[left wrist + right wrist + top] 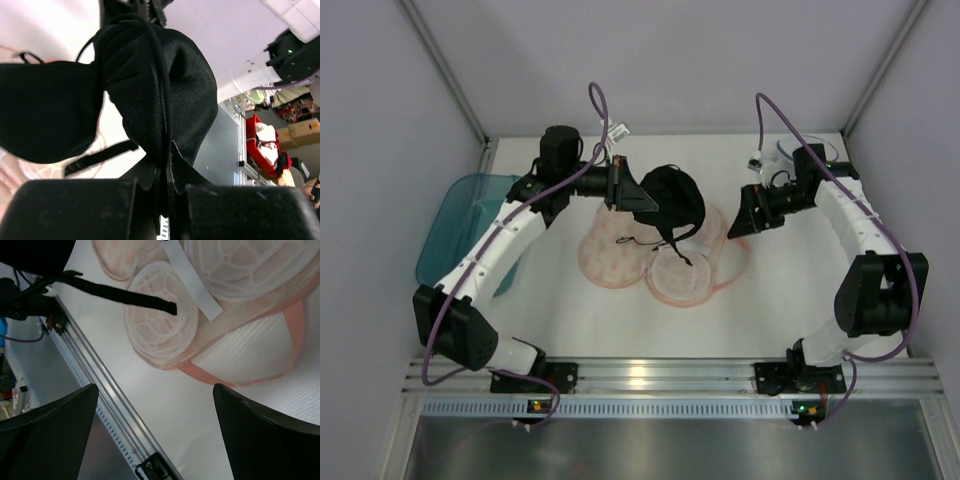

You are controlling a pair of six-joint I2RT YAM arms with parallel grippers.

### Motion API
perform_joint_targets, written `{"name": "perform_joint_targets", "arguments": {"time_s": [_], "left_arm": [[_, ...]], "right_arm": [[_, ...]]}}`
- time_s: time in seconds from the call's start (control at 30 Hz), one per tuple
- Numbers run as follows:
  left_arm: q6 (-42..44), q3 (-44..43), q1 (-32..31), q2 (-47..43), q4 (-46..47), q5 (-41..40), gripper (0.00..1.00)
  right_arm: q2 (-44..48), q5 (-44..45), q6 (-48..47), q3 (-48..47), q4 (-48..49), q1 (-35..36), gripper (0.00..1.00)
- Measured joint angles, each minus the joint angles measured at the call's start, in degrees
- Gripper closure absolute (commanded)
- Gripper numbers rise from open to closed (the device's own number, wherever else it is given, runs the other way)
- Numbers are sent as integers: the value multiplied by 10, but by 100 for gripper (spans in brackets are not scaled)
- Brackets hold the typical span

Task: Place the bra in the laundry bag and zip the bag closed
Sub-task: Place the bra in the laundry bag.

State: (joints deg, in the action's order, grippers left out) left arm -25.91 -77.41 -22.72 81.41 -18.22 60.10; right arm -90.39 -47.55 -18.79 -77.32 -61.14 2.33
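The black bra (676, 199) hangs in the air above the open laundry bag (620, 256), which lies flat on the white table with its cream lobes and pink edging spread. My left gripper (638, 200) is shut on the bra's edge. In the left wrist view the fabric (150, 85) is pinched between the jaws of that gripper (167, 200). A thin strap (672, 247) dangles over the bag. My right gripper (738, 218) is open and empty beside the bag's right lobe. In the right wrist view the gripper (160, 440) hovers over bare table, with the bag (160, 325) and a strap (120, 295) ahead.
A teal plastic bin (460, 225) stands at the table's left edge. A translucent white tub (788, 152) sits at the back right behind the right arm. A white label (192, 280) lies on the bag. The metal rail (650, 375) runs along the near edge.
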Motion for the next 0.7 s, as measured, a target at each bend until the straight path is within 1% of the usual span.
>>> {"name": "perform_joint_targets", "arguments": {"time_s": [0.17,0.33,0.43,0.53,0.6,0.7], "left_arm": [[2,-46,-11,18,3,27,100],[0,-41,-32,20,5,60,100],[-1,-3,-57,14,10,73,100],[-1,54,-83,5,10,78,100],[0,89,-97,0,9,79,100],[5,130,-113,-3,1,79,100]], "right_arm": [[-17,-74,25,-12,-7,0,1],[-41,-118,73,-17,14,0,1],[-65,-125,88,-34,18,1,1],[-95,-143,94,-40,17,7,1],[-111,-156,95,-30,20,14,1],[-121,-171,96,13,24,38,0]]}}
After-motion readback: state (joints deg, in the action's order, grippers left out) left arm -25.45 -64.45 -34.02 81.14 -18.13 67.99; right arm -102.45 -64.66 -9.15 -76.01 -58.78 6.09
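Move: The bra hangs from my closed left fingers, its middle about 8 cm to their right and 5 cm lower. From my open right hand it is some 10 cm left, 3 cm back and 10 cm higher. The bag's near cup lies about 12 cm right of my left hand, level with it and 30 cm below; its far cup is some 14 cm beyond the near one and 5 cm farther right, with the patterned half 11 cm ahead and 4 cm left of my left hand. Keeping its pinch on the bra, my left hand lifts a couple of centimetres, then swings back towards me about 10 cm, sinking below where it began and drifting right as it turns some 20 degrees, mostly clockwise. My right hand, fingers wide open, works about 5 cm left, first rising slightly and then dipping, and rolls some 25 degrees as it comes in close beside the bra's far edge. ##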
